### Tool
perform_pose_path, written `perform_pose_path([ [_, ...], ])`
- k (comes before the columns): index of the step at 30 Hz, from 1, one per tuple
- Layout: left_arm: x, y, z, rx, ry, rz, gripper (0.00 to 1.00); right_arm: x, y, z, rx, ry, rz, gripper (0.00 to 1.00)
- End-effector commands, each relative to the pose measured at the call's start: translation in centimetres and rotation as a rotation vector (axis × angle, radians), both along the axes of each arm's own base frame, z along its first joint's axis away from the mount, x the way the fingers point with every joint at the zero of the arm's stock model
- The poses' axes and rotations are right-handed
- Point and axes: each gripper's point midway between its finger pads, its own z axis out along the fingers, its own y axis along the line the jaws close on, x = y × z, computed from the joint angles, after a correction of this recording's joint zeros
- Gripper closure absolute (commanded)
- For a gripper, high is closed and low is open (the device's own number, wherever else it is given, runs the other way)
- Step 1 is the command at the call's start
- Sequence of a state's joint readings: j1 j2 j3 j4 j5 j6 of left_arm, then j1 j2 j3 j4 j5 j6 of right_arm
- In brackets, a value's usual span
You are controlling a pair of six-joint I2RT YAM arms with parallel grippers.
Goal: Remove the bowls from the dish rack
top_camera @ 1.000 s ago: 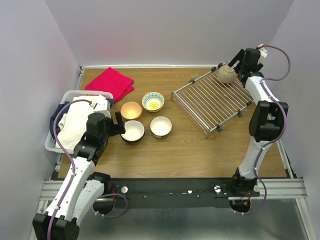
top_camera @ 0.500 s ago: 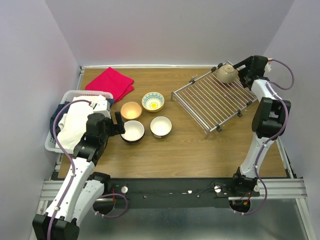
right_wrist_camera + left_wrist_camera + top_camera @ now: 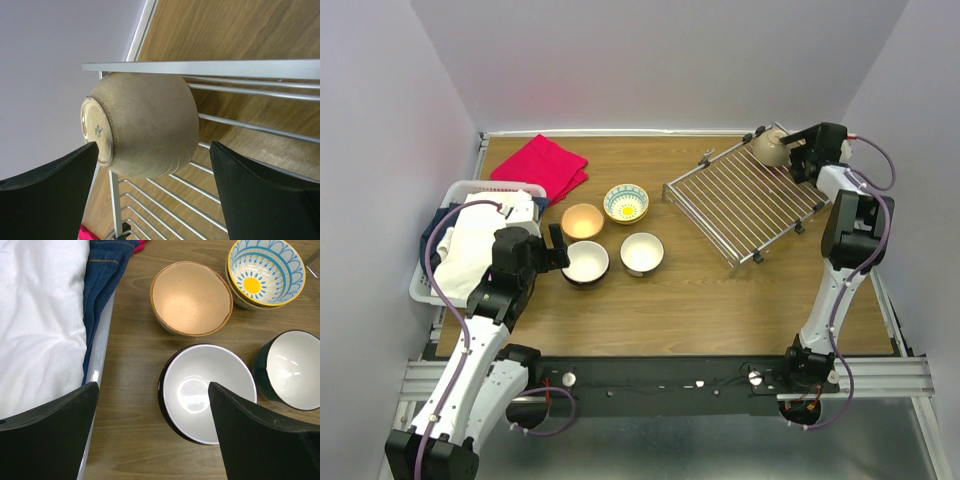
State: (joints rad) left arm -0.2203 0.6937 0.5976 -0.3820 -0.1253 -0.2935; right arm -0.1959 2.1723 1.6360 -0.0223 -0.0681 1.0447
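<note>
The silver dish rack (image 3: pixel 745 200) lies at the right of the table. One tan bowl (image 3: pixel 769 147) rests upside down and tilted at its far corner, against the rim bar (image 3: pixel 240 67). My right gripper (image 3: pixel 791 156) is open beside this bowl (image 3: pixel 145 127), which sits between the fingers without being pinched. Four bowls stand on the wood at the left: a peach-lined one (image 3: pixel 582 220), a floral one (image 3: pixel 626 203), a teal one (image 3: pixel 642 253) and a dark one with a white inside (image 3: pixel 586 262). My left gripper (image 3: pixel 560 252) hangs open over the edge of that dark bowl (image 3: pixel 207 390).
A white plastic basket (image 3: pixel 420 288) with white cloth (image 3: pixel 40 315) and denim stands at the left edge, close beside the left gripper. A red cloth (image 3: pixel 542 165) lies at the back left. Walls close in behind and on both sides.
The right arm's wrist has dropped and turned, bringing its open fingers in around the tan bowl. The left arm and the bowls on the table have not moved.
</note>
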Motion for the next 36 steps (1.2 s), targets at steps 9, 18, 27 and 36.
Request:
perform_pose_path([
  [9,0.3,0.5,0.5,0.022,-0.040,0.021,0.01,1.0,-0.8,-3.7,0.033,-0.001,-0.047,0.00],
  [18,0.3,0.5,0.5,0.024,-0.038,0.019,0.01,1.6,0.4,-5.0,0.100,-0.017,-0.005,0.01],
  [27,0.3,0.6,0.5,0.025,-0.039,0.020,0.01,1.3,0.6,-4.8,0.115,-0.044,-0.006,0.16],
  [36,0.3,0.6,0.6,0.024,-0.045,0.021,0.01,0.2,0.5,-2.1,0.088,-0.111,-0.009,0.43],
])
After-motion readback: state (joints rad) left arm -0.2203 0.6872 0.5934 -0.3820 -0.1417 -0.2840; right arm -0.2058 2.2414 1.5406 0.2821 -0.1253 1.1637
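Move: The last bowl, the beige one standing upside down at the far right of the dish rack, lies just off the right hand's open fingers: about 5 cm ahead, 2 cm left and 3 cm below. The rack's right rail passes roughly 4 cm right of the hand, 2 cm ahead and 3 cm below, and the rack's middle is some 4 cm back, 6 cm left and 7 cm down. From the left hand the bowl is about 39 cm ahead, 57 cm right and 8 cm below. Forward and slightly down, by about 2 cm and 1.5 cm, the right hand eases its wide-open fingers around the beige bowl, one at the foot side, the other below at the rim side. Its fingertips tilt up some 10 degrees with a slight roll, and near the end the fingers close by about a quarter and pinch the bowl. ##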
